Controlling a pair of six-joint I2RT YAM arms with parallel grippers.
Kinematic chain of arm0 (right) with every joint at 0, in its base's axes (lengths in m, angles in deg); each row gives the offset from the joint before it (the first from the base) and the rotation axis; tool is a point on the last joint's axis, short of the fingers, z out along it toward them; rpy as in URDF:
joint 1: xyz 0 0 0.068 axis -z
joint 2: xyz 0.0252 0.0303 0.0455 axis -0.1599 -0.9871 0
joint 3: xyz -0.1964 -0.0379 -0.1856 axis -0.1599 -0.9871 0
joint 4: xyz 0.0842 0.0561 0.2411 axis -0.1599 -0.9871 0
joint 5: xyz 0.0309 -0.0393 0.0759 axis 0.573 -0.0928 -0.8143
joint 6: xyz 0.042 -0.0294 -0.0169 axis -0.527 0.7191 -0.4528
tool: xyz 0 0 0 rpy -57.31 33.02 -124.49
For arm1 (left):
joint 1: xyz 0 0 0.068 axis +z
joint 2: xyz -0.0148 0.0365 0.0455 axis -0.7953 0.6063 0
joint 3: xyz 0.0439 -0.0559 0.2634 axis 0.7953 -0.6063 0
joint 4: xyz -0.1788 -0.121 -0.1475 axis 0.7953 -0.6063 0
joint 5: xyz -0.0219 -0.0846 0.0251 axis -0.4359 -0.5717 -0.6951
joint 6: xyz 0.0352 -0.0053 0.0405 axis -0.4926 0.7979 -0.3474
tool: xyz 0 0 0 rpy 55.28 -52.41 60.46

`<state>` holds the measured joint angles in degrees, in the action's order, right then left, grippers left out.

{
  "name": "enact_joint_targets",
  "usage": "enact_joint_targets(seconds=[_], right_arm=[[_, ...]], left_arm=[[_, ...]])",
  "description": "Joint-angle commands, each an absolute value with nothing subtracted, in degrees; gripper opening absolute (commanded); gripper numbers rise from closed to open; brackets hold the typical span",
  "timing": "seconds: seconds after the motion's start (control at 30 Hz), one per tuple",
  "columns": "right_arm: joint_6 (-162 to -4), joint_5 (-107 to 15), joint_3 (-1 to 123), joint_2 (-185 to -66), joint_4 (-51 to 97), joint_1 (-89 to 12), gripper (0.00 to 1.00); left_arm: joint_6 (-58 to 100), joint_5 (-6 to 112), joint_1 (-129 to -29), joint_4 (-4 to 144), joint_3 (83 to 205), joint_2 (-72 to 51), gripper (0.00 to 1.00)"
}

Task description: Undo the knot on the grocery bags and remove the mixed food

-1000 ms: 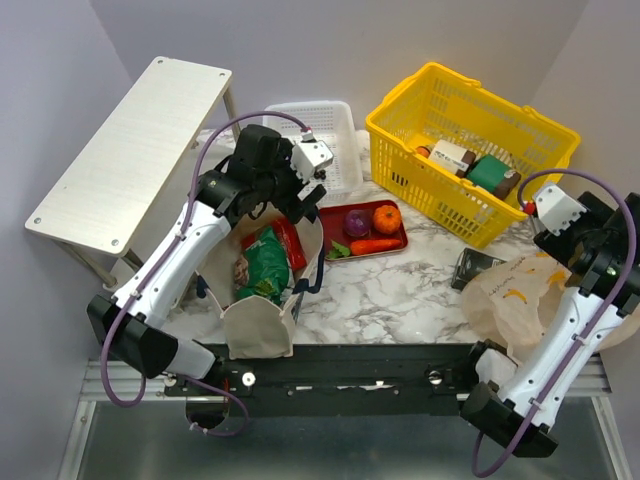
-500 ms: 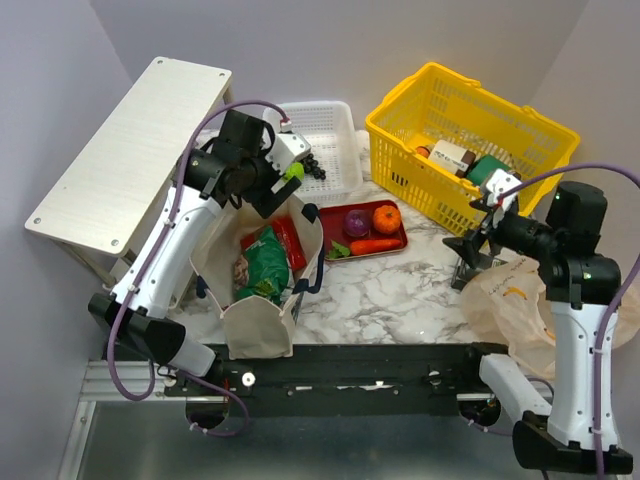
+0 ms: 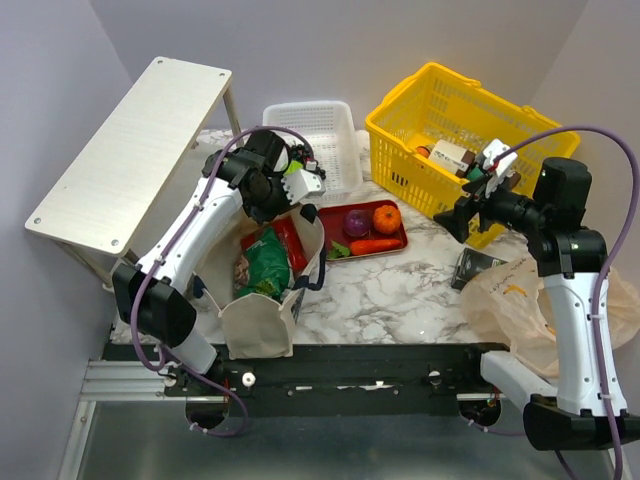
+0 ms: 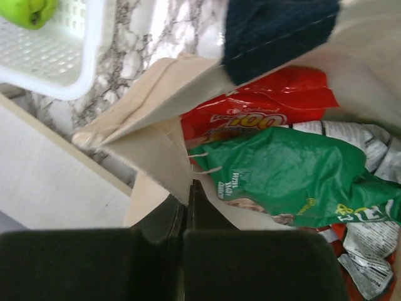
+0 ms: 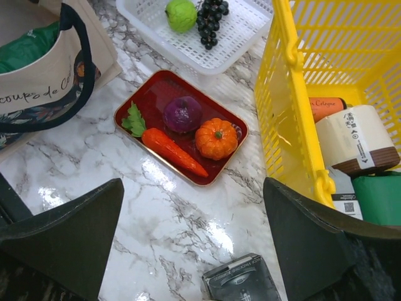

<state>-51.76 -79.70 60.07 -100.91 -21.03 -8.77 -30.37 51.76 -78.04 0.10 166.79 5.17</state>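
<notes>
The beige canvas tote (image 3: 258,322) stands open at the front left, with a green snack bag (image 4: 294,169) and red snack packets (image 4: 257,106) inside. My left gripper (image 3: 300,188) is shut at the tote's back rim, and the canvas edge (image 4: 156,135) runs into the seam between its fingers. The onion (image 5: 182,114), pumpkin (image 5: 216,138) and carrot (image 5: 172,150) lie on a red tray (image 3: 398,240). The apple (image 5: 181,14) and grapes (image 5: 210,22) lie in a white basket (image 5: 241,31). The plastic bag (image 3: 530,300) slumps at the right; I cannot make out its knot. My right gripper (image 5: 193,188) hangs open and holds nothing.
A yellow basket (image 3: 520,120) with boxes stands at the back right, just beside my right gripper. A black box (image 5: 241,282) lies on the marble below that gripper. A white shelf (image 3: 130,140) runs along the left.
My left gripper left the apple in the white basket, came back over the tote and shut. My right arm swung from the plastic bag up and left towards the yellow basket.
</notes>
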Motion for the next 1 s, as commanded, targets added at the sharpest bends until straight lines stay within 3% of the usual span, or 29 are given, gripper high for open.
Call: enact_joint_targets(seconds=[0.0,0.17,0.33,0.67,0.97], right_arm=[[-53.0,-75.8,59.4,-98.4,-19.1,-9.1,1.0],[-53.3,-75.0,57.7,-97.7,-18.4,-9.0,1.0],[-53.3,-74.5,58.4,-98.6,-18.4,-9.1,1.0],[-52.6,-70.9,59.0,-99.8,-17.8,-9.1,1.0],[-53.7,-59.8,57.9,-100.4,-15.3,-9.1,1.0]], left_arm=[[-37.2,43.5,-78.3,-5.9,165.3,3.1,0.0],[-51.9,33.3,-78.5,-10.0,161.2,-6.0,0.0],[-56.6,28.3,-80.6,-14.2,164.8,-8.3,0.0],[-54.8,22.3,-87.7,-15.3,178.0,-6.9,0.0],[-52.7,19.1,-99.8,-9.3,178.1,-3.5,0.0]])
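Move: The left hand already pinches the grocery bag's far rim. The green packet inside lies about 10 cm straight back and 10 below; the red packet is some 5 cm back, 3 right and 9 below. The vegetable tray is about 20 cm right, level with the hand fore and aft, 18 below. From the right hand, the held rim is about 34 cm left, 4 ahead and 12 lower. Left hand, still pinching the far rim, drags it back about 14 cm, right and up, turning clockwise. ##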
